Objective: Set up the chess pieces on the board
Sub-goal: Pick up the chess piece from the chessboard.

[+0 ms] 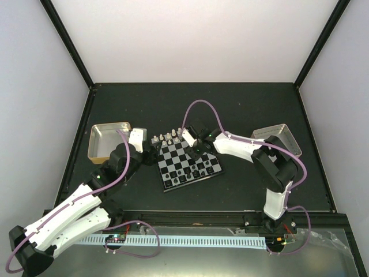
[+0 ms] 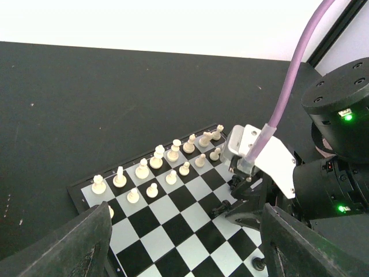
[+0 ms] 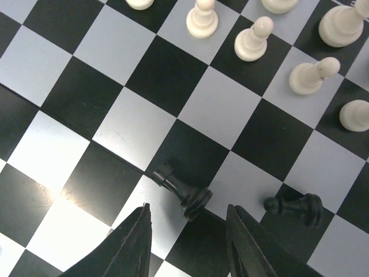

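Observation:
The board (image 1: pixel 190 163) lies tilted at the table's middle. White chess pieces (image 2: pixel 157 157) stand in two rows along its far side, and black chess pieces (image 1: pixel 185 174) stand near its front edge. One black piece (image 3: pixel 183 193) lies on its side on the squares, and its base sits just ahead of my right gripper (image 3: pixel 188 210), which is open and touches nothing. A second black piece (image 3: pixel 297 206) lies toppled to its right. My left gripper (image 2: pixel 185 231) hovers open over the board's left part, holding nothing. From there I see the right gripper (image 2: pixel 239 199) beside the toppled black piece (image 2: pixel 222 209).
A shallow metal tray (image 1: pixel 108 140) sits left of the board behind the left arm. Another metal tray (image 1: pixel 277 138) sits at the right behind the right arm. A purple cable (image 1: pixel 202 107) loops above the board. Pale walls edge the table.

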Tool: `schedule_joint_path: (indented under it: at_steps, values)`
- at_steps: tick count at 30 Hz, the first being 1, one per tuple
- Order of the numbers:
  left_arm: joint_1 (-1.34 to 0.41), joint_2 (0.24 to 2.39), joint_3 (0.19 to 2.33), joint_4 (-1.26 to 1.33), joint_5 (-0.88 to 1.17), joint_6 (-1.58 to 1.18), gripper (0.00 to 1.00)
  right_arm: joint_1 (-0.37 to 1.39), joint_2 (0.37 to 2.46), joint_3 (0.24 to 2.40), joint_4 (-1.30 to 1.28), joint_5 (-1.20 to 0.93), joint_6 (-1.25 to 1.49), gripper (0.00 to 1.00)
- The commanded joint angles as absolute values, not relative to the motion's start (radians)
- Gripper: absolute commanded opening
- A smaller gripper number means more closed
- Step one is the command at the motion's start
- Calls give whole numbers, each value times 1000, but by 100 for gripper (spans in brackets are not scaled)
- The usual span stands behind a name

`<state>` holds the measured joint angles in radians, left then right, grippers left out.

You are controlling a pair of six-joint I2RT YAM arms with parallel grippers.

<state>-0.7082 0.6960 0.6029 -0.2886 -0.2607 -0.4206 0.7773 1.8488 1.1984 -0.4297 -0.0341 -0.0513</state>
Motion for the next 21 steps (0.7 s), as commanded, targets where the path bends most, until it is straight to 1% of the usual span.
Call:
schedule_joint_path:
  at_steps: [1, 10, 16, 21]
  values:
    - [-710, 698, 626, -282, -261, -410, 72, 772, 1872, 1216, -418, -66, -209, 35]
    - [-709, 695, 631, -288, -268, -405, 72, 771, 1944, 1249, -406, -72, -280, 31]
    - [-709, 689, 631, -296, -271, -406, 72, 771, 1928, 1233, -426, -96, -274, 18]
    - [-709, 691, 622, -288, -269, -421, 72, 772, 1894, 1193, -396, -94, -238, 12]
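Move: The black chess piece lying on the board by the fold line, crown to the left, is about 2 cm left of the right hand, level with it fore and aft, and 2 cm below. A second toppled black piece lies some 4 cm ahead and 1 cm right of that hand; the nearest white pawn stands about 8 cm ahead, 2 cm left. From the left hand, the first piece is roughly 8 cm ahead, 12 cm right and 20 cm down. The lying black piece is straddled at its thick base by the right hand, which sinks about 1.5 cm and shifts as far left onto it, turning some 10 degrees counter-clockwise. Most of the closing comes once the hand is down, the half-open fingers narrowing until the tips pinch the base from both sides. ##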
